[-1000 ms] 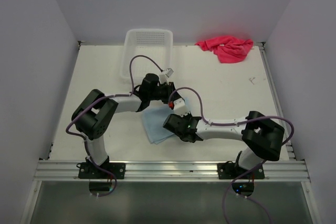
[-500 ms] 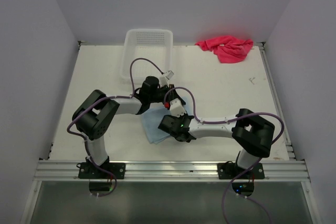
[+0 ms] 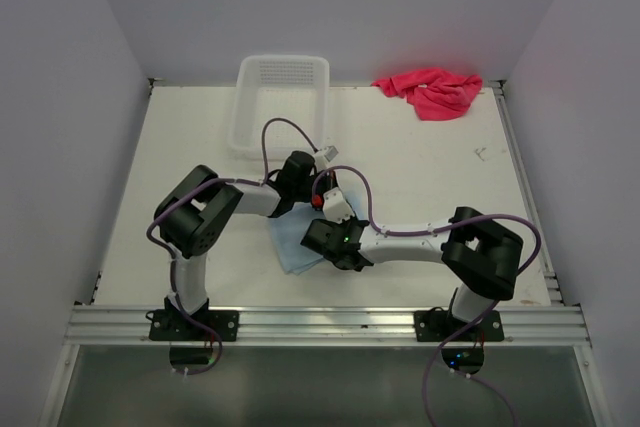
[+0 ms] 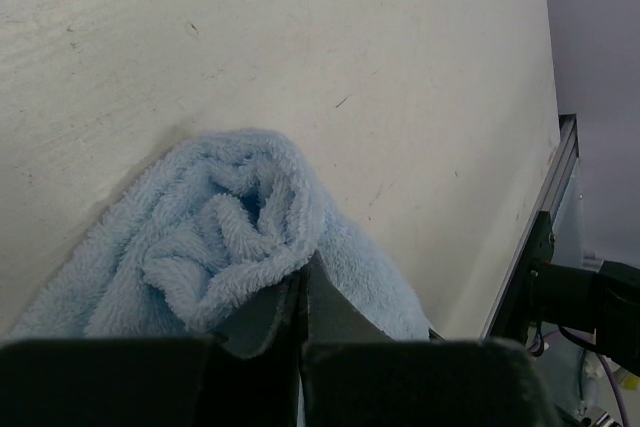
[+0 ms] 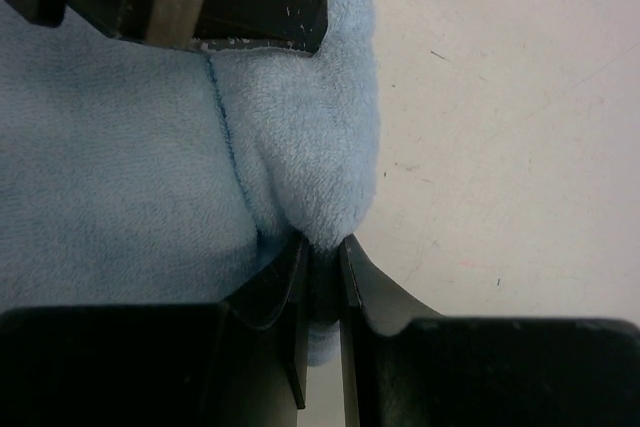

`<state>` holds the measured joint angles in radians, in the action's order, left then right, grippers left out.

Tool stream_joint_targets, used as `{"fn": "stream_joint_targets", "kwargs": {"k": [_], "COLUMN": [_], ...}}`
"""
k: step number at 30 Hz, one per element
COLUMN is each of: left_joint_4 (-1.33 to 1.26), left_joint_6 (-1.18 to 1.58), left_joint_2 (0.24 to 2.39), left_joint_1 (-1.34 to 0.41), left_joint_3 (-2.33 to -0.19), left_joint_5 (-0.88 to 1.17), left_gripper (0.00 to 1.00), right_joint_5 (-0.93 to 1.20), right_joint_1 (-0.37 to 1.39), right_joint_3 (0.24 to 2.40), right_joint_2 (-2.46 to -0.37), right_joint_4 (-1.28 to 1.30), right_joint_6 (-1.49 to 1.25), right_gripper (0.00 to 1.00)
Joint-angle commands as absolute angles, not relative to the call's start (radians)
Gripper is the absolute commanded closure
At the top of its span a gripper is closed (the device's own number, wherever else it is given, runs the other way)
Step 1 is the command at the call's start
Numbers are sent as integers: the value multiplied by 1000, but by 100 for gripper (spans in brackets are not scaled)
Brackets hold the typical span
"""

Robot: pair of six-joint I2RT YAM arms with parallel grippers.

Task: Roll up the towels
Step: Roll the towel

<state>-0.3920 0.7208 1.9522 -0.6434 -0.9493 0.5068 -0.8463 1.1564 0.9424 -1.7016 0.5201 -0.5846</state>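
The light blue towel [image 3: 292, 250] lies bunched near the table's front middle, between both arms. My right gripper [image 5: 322, 252] is shut on a folded edge of the light blue towel [image 5: 120, 177]; from above, the right gripper [image 3: 314, 236] sits on the cloth's right side. My left gripper [image 4: 302, 275] is shut, its fingers pressed together with nothing between them. Their tips rest against a loosely curled end of the light blue towel [image 4: 235, 217]. In the top view the left gripper [image 3: 312, 188] is at the cloth's far edge. The pink-red towel [image 3: 432, 90] lies crumpled at the far right.
A white mesh basket [image 3: 283, 97] stands at the far edge, left of centre. The two wrists are close together over the blue cloth, with cables looping above them. A metal rail [image 3: 330, 325] runs along the near edge.
My left gripper has closed fully and its arm has lowered toward the blue towel. The right arm drew in leftward with the cloth's edge, then held still.
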Motion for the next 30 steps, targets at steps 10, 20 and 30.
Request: {"fn": "stream_joint_targets", "kwargs": {"k": [10, 20, 30], "left_joint_4": [-287, -301, -313], "left_joint_6": [658, 657, 657], "left_joint_2": [1973, 1954, 1936], "left_joint_1": [-629, -620, -611], "left_joint_3": [-904, -864, -836], "left_joint_5": [403, 400, 400], "left_gripper": [100, 100, 100], "right_joint_5": [-721, -198, -68], "right_joint_1": [1103, 801, 733], "right_joint_3": [845, 597, 522], "right_joint_2": [-1333, -1091, -1201], "right_joint_4": [463, 119, 6], "right_joint_6": [-604, -708, -772], "right_gripper": [51, 41, 43]}}
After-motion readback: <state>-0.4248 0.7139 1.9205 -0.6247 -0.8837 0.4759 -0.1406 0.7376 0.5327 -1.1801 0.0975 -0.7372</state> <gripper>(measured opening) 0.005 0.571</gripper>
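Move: The right hand pinches the light blue towel's roll at its near end, which lies about 1 cm behind its hand point and 1 cm lower. From that hand the left fingertips are about 8 cm ahead and 3 cm left, and the towel's flat part about 1 cm ahead and 12 cm left, some 2 cm lower. From the shut left fingers, the roll's far end is about 2 cm ahead and 1 cm right, level with them. The right fingers open and let go of the roll's near end. That hand rises about 8 cm, drifting some 3 cm right, and rolls its left side up by about 50 degrees, then sinks most of the way back over the same end with fingers wide apart on either side of it. Meanwhile the shut left fingertips keep their hold near the far end, easing about 1.5 cm left. ##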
